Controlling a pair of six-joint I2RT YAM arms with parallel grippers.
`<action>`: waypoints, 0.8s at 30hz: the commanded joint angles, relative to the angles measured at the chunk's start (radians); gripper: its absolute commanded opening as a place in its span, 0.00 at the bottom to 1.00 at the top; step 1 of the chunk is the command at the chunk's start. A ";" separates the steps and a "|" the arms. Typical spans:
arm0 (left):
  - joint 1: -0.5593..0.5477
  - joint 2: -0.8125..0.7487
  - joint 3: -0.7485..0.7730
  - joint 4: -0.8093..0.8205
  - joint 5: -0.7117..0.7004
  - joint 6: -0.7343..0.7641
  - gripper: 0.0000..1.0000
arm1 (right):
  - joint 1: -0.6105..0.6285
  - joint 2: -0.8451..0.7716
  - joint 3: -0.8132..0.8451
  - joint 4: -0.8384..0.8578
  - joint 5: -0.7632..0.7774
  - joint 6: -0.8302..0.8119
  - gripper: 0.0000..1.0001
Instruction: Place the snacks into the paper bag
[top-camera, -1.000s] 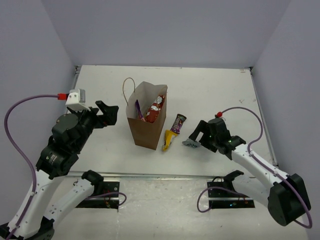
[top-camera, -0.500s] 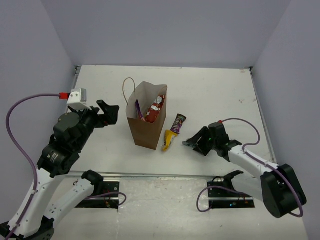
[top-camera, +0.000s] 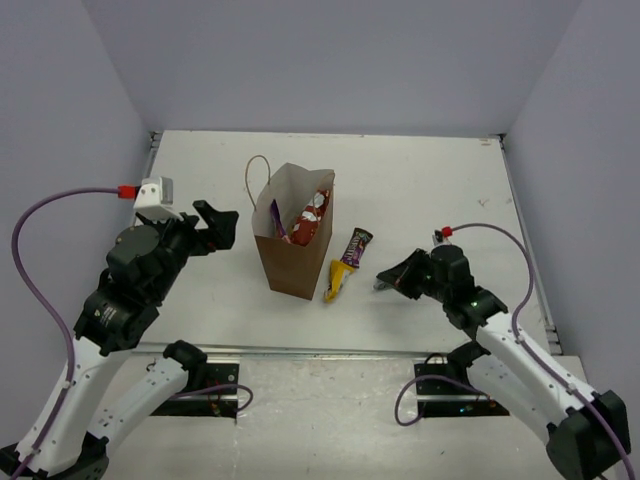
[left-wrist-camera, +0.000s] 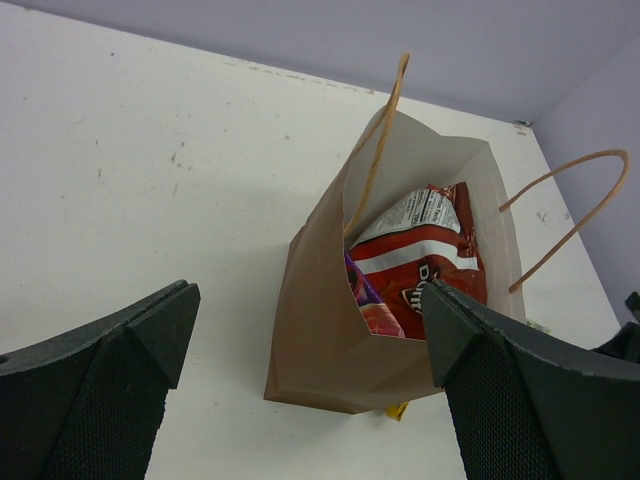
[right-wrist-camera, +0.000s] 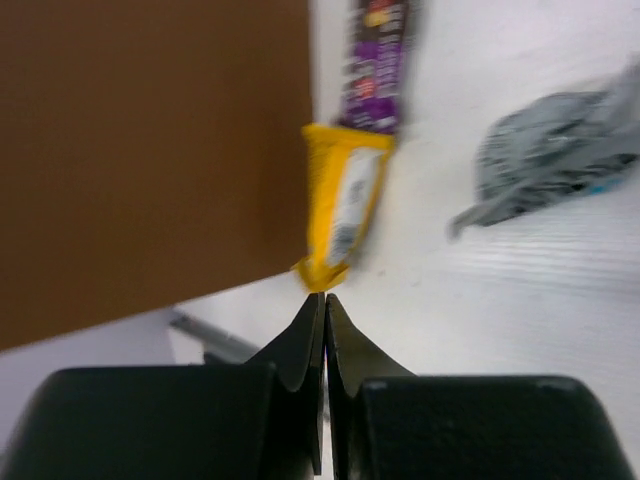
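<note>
The brown paper bag (top-camera: 290, 258) (left-wrist-camera: 330, 330) stands upright and open on the table. In it sit a big red chip bag (top-camera: 312, 218) (left-wrist-camera: 425, 265) and a purple pouch (top-camera: 277, 221) (left-wrist-camera: 362, 290). On the table right of the bag lie a yellow packet (top-camera: 339, 280) (right-wrist-camera: 340, 205), a dark purple bar (top-camera: 358, 245) (right-wrist-camera: 378, 60) and a grey wrapper (top-camera: 380, 286) (right-wrist-camera: 550, 150). My right gripper (top-camera: 390, 280) (right-wrist-camera: 323, 297) is shut on nothing; its tips show just below the yellow packet's end. The grey wrapper lies loose beside it. My left gripper (top-camera: 215, 225) (left-wrist-camera: 308, 300) hangs open left of the bag.
The bag's thin loop handles (left-wrist-camera: 385, 130) stick up above its rim. A metal rail (top-camera: 330, 350) runs along the table's near edge. Purple cables (top-camera: 490, 232) loop off both arms. Walls close in the table's far and side edges.
My right gripper has shut from wide open beside the grey wrapper and has risen a little; the wrapper stays on the table. The left arm has not moved.
</note>
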 joint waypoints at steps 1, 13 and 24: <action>-0.001 -0.008 0.000 0.046 -0.001 0.022 1.00 | 0.102 -0.092 0.154 -0.103 0.060 -0.113 0.00; -0.001 -0.040 0.008 0.023 -0.002 0.002 1.00 | 0.065 -0.011 0.297 -0.334 0.228 -0.111 0.99; -0.001 -0.046 0.018 0.014 0.001 0.001 1.00 | -0.131 0.233 0.090 -0.087 0.053 0.119 0.99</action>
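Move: Some 4 cm ahead of the shut, empty right fingers, 4 cm to their right and 8 cm below lies the small grey snack. The yellow snack is about 9 cm to that hand's left and 2 cm farther out; the dark purple bar stands 10 cm ahead and 4 cm left. The paper bag is roughly 19 cm left, 6 cm ahead. From the left hand, the grey snack lies about 36 cm right, 2 cm ahead, 30 cm below. Climbing about 15 cm with nothing in its fingers, the right hand drifts a little left and tips up, opens wide near the top, then swoops back down nearly 20 cm and about 8 cm right, turning some 20 degrees clockwise and tipping down again. It ends open, a few centimetres above and short of the grey snack, lower than it began. ##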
